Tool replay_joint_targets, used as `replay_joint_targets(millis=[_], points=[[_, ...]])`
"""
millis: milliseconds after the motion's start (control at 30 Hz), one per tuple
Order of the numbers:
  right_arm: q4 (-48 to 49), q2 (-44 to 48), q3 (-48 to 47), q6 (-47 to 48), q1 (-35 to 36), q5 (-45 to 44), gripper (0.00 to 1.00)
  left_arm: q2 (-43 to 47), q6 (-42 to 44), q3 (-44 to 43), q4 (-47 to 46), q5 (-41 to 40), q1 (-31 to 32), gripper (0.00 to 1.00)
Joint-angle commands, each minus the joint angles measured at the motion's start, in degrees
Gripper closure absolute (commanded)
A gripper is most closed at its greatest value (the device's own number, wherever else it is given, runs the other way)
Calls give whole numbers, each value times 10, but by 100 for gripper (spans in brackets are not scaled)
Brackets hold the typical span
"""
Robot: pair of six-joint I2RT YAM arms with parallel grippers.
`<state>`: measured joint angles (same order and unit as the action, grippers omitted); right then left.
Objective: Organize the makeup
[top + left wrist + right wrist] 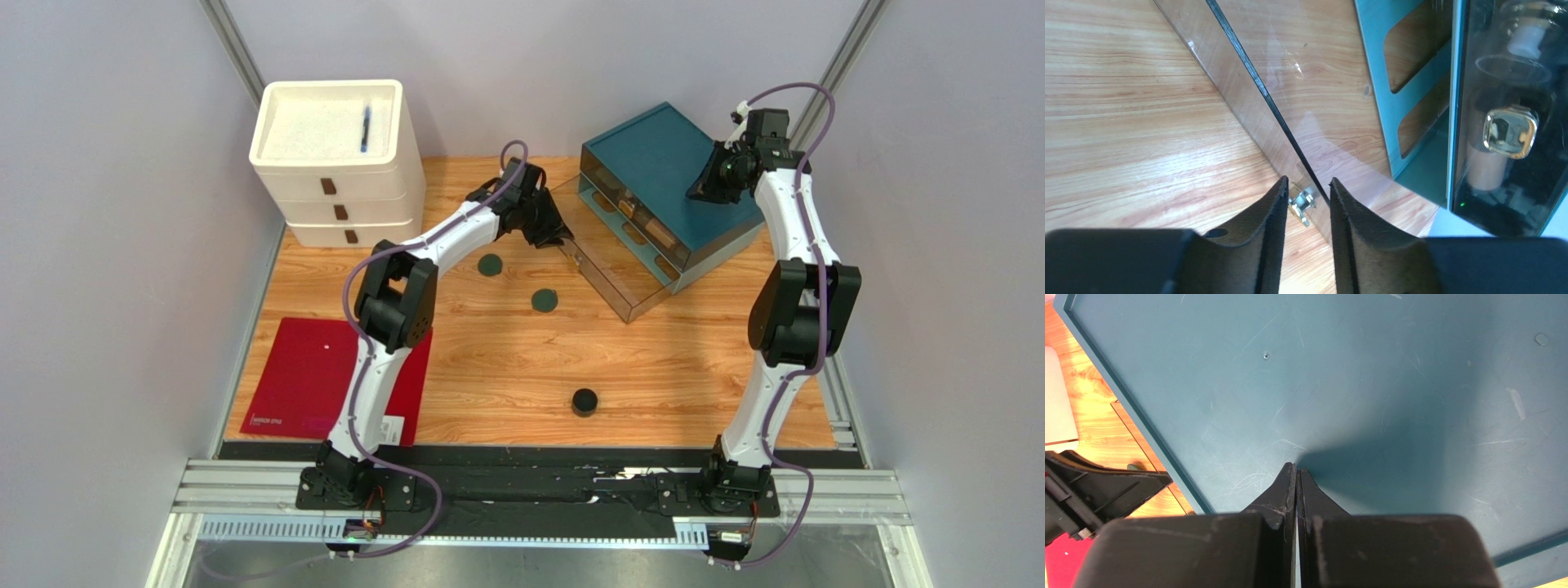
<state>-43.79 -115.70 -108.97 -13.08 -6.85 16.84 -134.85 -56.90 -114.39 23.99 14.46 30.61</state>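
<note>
Two flat dark-green discs point(491, 265) point(545, 299) and a black round jar point(585, 401) lie on the wooden table. The teal organizer point(669, 153) stands at the back right, its clear drawer point(613, 276) pulled out. Behind its dark front, the left wrist view shows a gold-capped bottle point(1509, 131) and a clear bottle point(1517, 55). My left gripper point(1308, 180) is open, its tips either side of the drawer's small metal knob point(1303, 205) with a gap showing. My right gripper point(1297, 467) is shut, tips down on the organizer's top point(1389, 386).
A white three-drawer unit point(331, 184) stands at the back left with a blue pen point(366, 128) on its top tray. A red mat point(301, 374) lies at the front left. Grey walls close in both sides.
</note>
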Motion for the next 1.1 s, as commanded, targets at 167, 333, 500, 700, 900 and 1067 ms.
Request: replay_joint_targets(millis=[167,333,500,700,900,1067], points=[[-99,-30,46,23,-8,-64,99,125,160,4,51,15,-9,51],[-99,-27,50,22,-8,-64,99,181,244,108,102,-12,-8,47],[-96,-23,60,23,-7,-63,99,219,307,193,129,-65,-8,44],[-94,-23,66,23,-7,-62,99,157,360,149,177,-82,12,42],[-94,-17,71,24,-6,-64,99,77,377,69,228,-82,48,41],[-91,-13,82,26,-6,-66,99,47,371,56,231,-79,59,41]])
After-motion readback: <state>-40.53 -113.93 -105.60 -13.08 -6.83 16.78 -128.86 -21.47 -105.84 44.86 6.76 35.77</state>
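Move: The green puff to be picked up lies about 11 cm back from the left hand, 4 cm to its left and 8 cm below. A second green puff is roughly 4 cm back and 15 cm left, at the same depth. The pulled-out drawer's middle is some 9 cm to the hand's right, 2 cm back and 6 cm lower. From the right hand, the first puff lies about 33 cm left, 14 cm back and 16 cm down. The drawer's front rim, still between the left fingers, is left behind as they open wider and rise some 7 cm. The hand swings back and left over the table, then sinks about 12 cm and eases right towards the nearer green puff, rolling its left side up and turning clockwise, some 30 degrees each, until the open fingers hover just above the puff. ##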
